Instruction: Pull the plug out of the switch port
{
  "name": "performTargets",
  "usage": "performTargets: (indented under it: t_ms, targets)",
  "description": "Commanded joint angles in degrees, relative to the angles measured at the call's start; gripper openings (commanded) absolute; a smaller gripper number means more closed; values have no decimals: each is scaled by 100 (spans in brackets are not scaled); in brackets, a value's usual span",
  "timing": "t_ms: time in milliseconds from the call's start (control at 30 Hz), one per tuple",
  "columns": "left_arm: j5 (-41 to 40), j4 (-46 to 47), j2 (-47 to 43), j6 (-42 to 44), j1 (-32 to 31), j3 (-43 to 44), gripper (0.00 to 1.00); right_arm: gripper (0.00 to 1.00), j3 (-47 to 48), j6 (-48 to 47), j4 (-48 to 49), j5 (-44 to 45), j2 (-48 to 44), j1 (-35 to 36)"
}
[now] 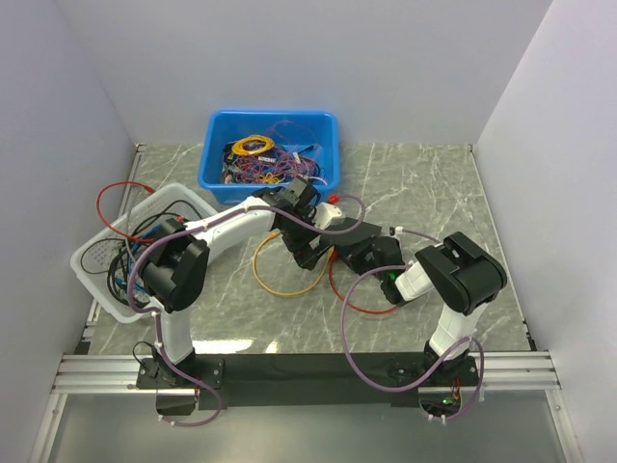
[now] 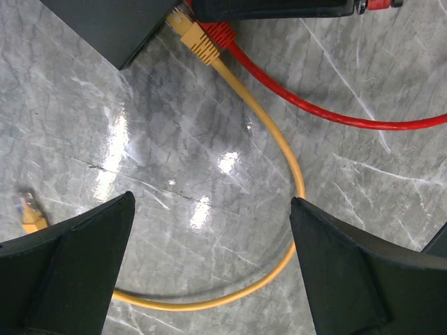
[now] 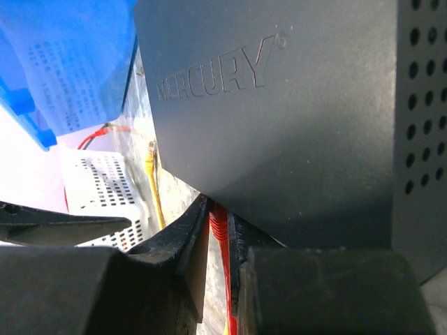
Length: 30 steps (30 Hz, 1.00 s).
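Note:
The switch (image 3: 279, 105) is a flat matte-black box that fills most of the right wrist view; its corner (image 2: 119, 28) also shows in the left wrist view. A red plug (image 3: 221, 225) sits in its edge, beside a yellow plug (image 2: 194, 35). My right gripper (image 3: 219, 234) is shut on the red plug, its ribbed boot pinched between both pads. My left gripper (image 2: 209, 209) hangs wide open over the marble table, nothing between its fingers, with the yellow cable (image 2: 279, 139) looping below it.
The red cable (image 2: 335, 115) trails across the table to the right. A loose yellow plug end (image 2: 28, 213) lies by my left finger. A blue bin (image 1: 217, 164) of cables stands at the back, and a white basket (image 1: 92, 256) at the left.

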Motion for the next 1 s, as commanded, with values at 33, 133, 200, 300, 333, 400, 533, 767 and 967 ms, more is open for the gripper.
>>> performTargets:
  t_ms: [33, 133, 200, 300, 333, 400, 533, 767, 967]
  targets:
    - [1, -16, -218, 65, -11, 241, 99, 0, -80, -85, 23, 226, 187, -134]
    - [80, -34, -183, 82, -11, 267, 99, 0, -150, -146, 207, 130, 222, -204]
    - [72, -16, -78, 91, -29, 320, 99, 0, -229, -260, 436, -2, 222, -222]
    - [-103, 168, 203, 118, -64, 609, 99, 0, -142, -803, 235, -449, 82, -222]
    - [-208, 247, 290, 127, -73, 819, 99, 0, -124, -919, 156, -608, 47, -231]
    - [-639, 493, 598, 144, -73, 1031, 99, 0, -45, -1244, -300, -1100, -93, -248]
    - [-921, 547, 1125, 293, -90, 1549, 99, 0, -246, -1745, -644, -1593, -524, -257]
    - [-1000, 520, 1548, 399, -152, 1568, 99, 0, -10, -2861, -2295, -2085, -1263, -362]
    - [-780, 450, 1460, 329, -161, 1489, 99, 0, 552, -3625, -3121, -2989, -1211, -486]
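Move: The black switch's middle is roughly 4 cm ahead and 5 cm right of the right hand, at about its height; that hand already pinches the red plug at the switch's near side, with the seated yellow plug about 1 cm to its left. The open left hand has the switch some 8 cm ahead, 12 cm right and 5 cm below. The loose yellow plug lies about 8 cm ahead of the left hand, 6 cm left and 6 cm down. The red plug, still pinched, is drawn back towards the base about 6 cm by the right hand, which after a brief near-standstill turns some 30 degrees counter-clockwise as it pulls. Meanwhile the left hand, wide open, swings forward and to the right over the switch's left end, rising slightly and then sinking to finish lower than it began, its fingers tipping a little more forward. ##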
